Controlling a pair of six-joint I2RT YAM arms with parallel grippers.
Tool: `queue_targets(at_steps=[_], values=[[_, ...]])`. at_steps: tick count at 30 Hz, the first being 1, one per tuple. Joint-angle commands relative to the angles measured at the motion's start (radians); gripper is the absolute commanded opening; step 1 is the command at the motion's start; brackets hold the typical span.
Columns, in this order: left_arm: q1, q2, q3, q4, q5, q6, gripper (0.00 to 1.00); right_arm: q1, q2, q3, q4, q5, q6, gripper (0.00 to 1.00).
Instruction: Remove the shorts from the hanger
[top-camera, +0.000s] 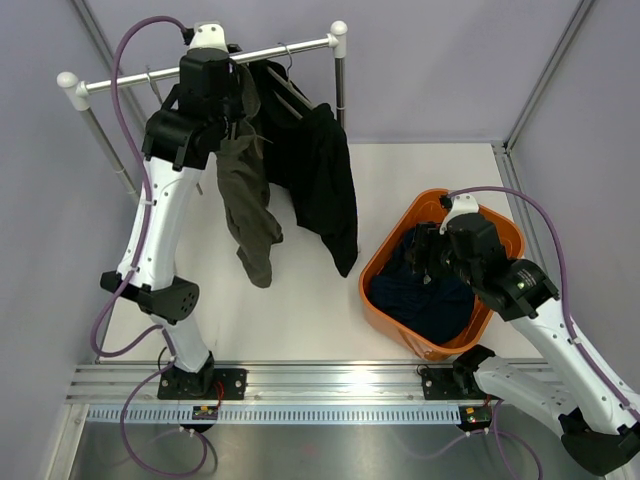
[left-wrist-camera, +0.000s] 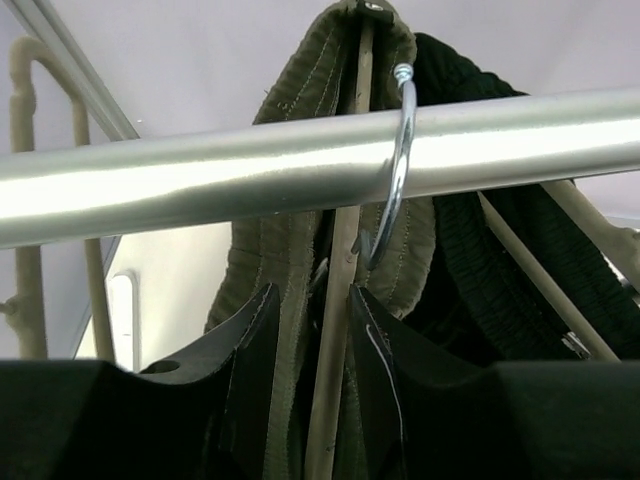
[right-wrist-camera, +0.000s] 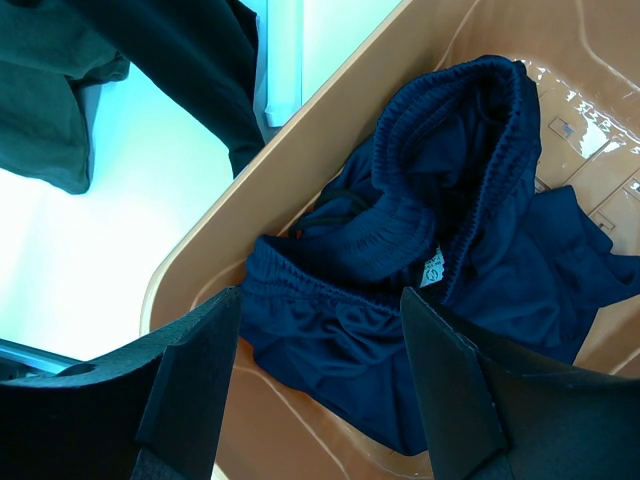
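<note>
Olive-grey shorts (top-camera: 245, 200) and black shorts (top-camera: 320, 180) hang from hangers on the metal rail (top-camera: 280, 50). My left gripper (top-camera: 235, 120) is up at the rail. In the left wrist view its jaws (left-wrist-camera: 312, 320) stand part open around the olive waistband (left-wrist-camera: 290, 260) and the wooden hanger bar (left-wrist-camera: 340, 260), just under the steel hook (left-wrist-camera: 400, 150). The black shorts (left-wrist-camera: 470, 260) hang right behind. Navy shorts (top-camera: 430, 290) lie crumpled in the orange basket (top-camera: 385, 265). My right gripper (top-camera: 425, 255) hovers open over the navy shorts (right-wrist-camera: 450, 230), holding nothing (right-wrist-camera: 320, 300).
The rack's upright posts (top-camera: 340, 80) stand at the back, the left one (top-camera: 105, 150) beside my left arm. Grey walls close the table on three sides. The basket's rim (right-wrist-camera: 300, 150) runs around the navy shorts. The arm bases sit on the near rail.
</note>
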Motion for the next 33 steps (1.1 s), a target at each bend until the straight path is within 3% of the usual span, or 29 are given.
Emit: queue_targets(at_steps=[1, 14, 18, 19, 33], values=[[0.019, 0.051, 0.026, -0.087, 0.094, 0.032, 0.37, -0.002, 0.006, 0.009, 0.02, -0.023, -0.013, 0.73], [0.025, 0.103, 0.002, -0.133, 0.146, 0.07, 0.38, -0.003, 0.01, -0.008, 0.026, -0.031, -0.006, 0.73], [0.026, 0.108, 0.002, -0.165, 0.123, 0.076, 0.17, -0.003, 0.015, -0.009, 0.031, -0.038, -0.004, 0.73], [0.026, 0.106, 0.002, -0.168, 0.116, 0.075, 0.02, -0.002, 0.017, -0.009, 0.031, -0.04, -0.004, 0.73], [0.025, -0.111, -0.024, 0.002, 0.112, 0.104, 0.0, -0.002, 0.012, 0.0, 0.04, -0.043, -0.007, 0.72]])
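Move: The olive shorts' hanger runs away from the left gripper: its middle is about 5 cm ahead, 1 cm right and 5 cm below, with the near bar just under the parted fingertips. The rail crosses about 3 cm ahead and 3 cm up. The empty hanger is some 11 cm left and 5 cm ahead, and the black shorts about 9 cm right, 5 cm ahead and 18 cm below. From the right hand, the olive shorts' hanger lies roughly 40 cm left, 25 cm ahead and 16 cm up. The left fingers close on the wooden bar of the olive shorts' hanger, on the near side of its hook, after the hand drops about 6.5 cm and edges slightly forward and right, tipping some 10 degrees further down. Keeping the pinch, the hand then draws back and up, about 2.5 cm each way. ##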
